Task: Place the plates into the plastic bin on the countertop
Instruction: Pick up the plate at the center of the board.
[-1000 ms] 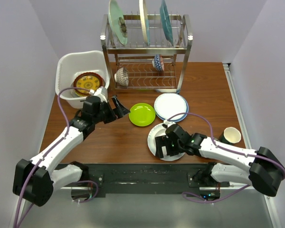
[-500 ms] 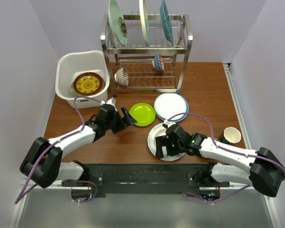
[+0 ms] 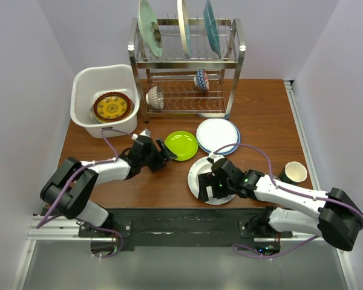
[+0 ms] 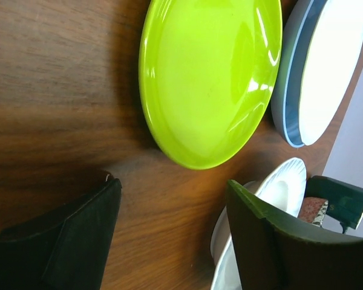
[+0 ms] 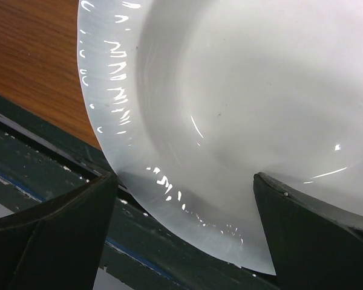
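Observation:
A lime green plate [image 3: 181,145] [image 4: 209,78] lies flat on the countertop [image 3: 260,109]. My left gripper [image 3: 164,152] [image 4: 171,181] is open just short of its near-left edge, with only bare wood between the fingers. To the right, a white plate rests on a blue one [image 3: 218,135] [image 4: 317,66]. Another white plate [image 3: 193,175] [image 5: 230,90] lies near the front edge. My right gripper [image 3: 209,184] [image 5: 184,176] is open over it, and the plate's rim sits between the fingers. The plastic bin [image 3: 85,84] at the back left holds a yellow-patterned plate [image 3: 113,107].
A two-tier metal rack [image 3: 233,78] stands at the back with three plates upright on top [image 3: 183,27] and two small bowls [image 3: 155,96] below. A paper cup [image 3: 295,172] sits at the right, by my right arm. The black mounting rail [image 5: 60,175] runs under the table's front edge.
My left arm has swung from beside the bin down and right to the lime green plate, and its jaws have narrowed a little. The right arm has not moved.

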Robot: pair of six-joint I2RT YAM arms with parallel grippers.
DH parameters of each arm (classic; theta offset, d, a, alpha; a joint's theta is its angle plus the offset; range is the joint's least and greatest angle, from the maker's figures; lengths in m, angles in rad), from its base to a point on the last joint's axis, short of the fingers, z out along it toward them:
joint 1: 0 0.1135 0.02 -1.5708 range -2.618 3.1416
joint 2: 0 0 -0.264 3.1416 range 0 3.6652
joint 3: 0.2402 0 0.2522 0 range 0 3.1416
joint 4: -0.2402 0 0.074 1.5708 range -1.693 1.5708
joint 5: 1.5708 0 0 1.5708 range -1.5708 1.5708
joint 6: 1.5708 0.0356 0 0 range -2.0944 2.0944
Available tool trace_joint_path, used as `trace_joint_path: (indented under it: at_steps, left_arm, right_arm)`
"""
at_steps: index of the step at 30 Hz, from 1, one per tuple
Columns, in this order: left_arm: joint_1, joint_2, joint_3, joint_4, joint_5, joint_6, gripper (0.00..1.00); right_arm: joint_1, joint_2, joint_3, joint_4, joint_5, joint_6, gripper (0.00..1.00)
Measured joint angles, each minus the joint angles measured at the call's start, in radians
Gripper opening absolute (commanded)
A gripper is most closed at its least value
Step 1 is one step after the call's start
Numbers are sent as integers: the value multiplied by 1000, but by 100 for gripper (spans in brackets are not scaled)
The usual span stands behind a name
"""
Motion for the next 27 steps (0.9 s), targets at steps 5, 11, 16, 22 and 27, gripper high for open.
trace_joint_path:
  at_steps: [5, 11, 16, 22, 27]
  left_arm:
    - [-6, 36, 18, 17, -16, -21, 56]
    - [-6, 82, 47, 8, -40, -35, 39]
    - [-6, 105, 67, 0, -56, -40, 37]
    - [-6, 147, 109, 4, -63, -41, 36]
    - [-6, 184, 135, 13, -64, -45, 17]
  right_arm:
    - [0, 0, -2, 1, 0, 0, 99]
    - [0, 0, -2, 1, 0, 0, 99]
    - [0, 0, -2, 1, 1, 0, 99]
    - [0, 0, -3, 1, 1, 0, 99]
    - [0, 0, -3, 0, 1, 0, 99]
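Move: The small green plate at the board's centre lies about 7 cm ahead of the left hand, 5 cm to its right and roughly 2 cm below. The white-and-blue plate stack sits just beyond it, some 11 cm ahead and 17 cm right of that hand; the fluted white plate is about 5 cm back and 14 cm right. From the right hand, the green plate is about 15 cm ahead and 6 cm left, 2 cm lower. The green plate's near rim is what the left hand goes for: it slides some 4 cm forward and slightly right, sinking nearly 2 cm early on and at the very end. The fingers draw in from about three-quarters open to about a quarter, one over the plate's inner edge and the other outside, bringing the rim between the tips while the wrist barely turns. ##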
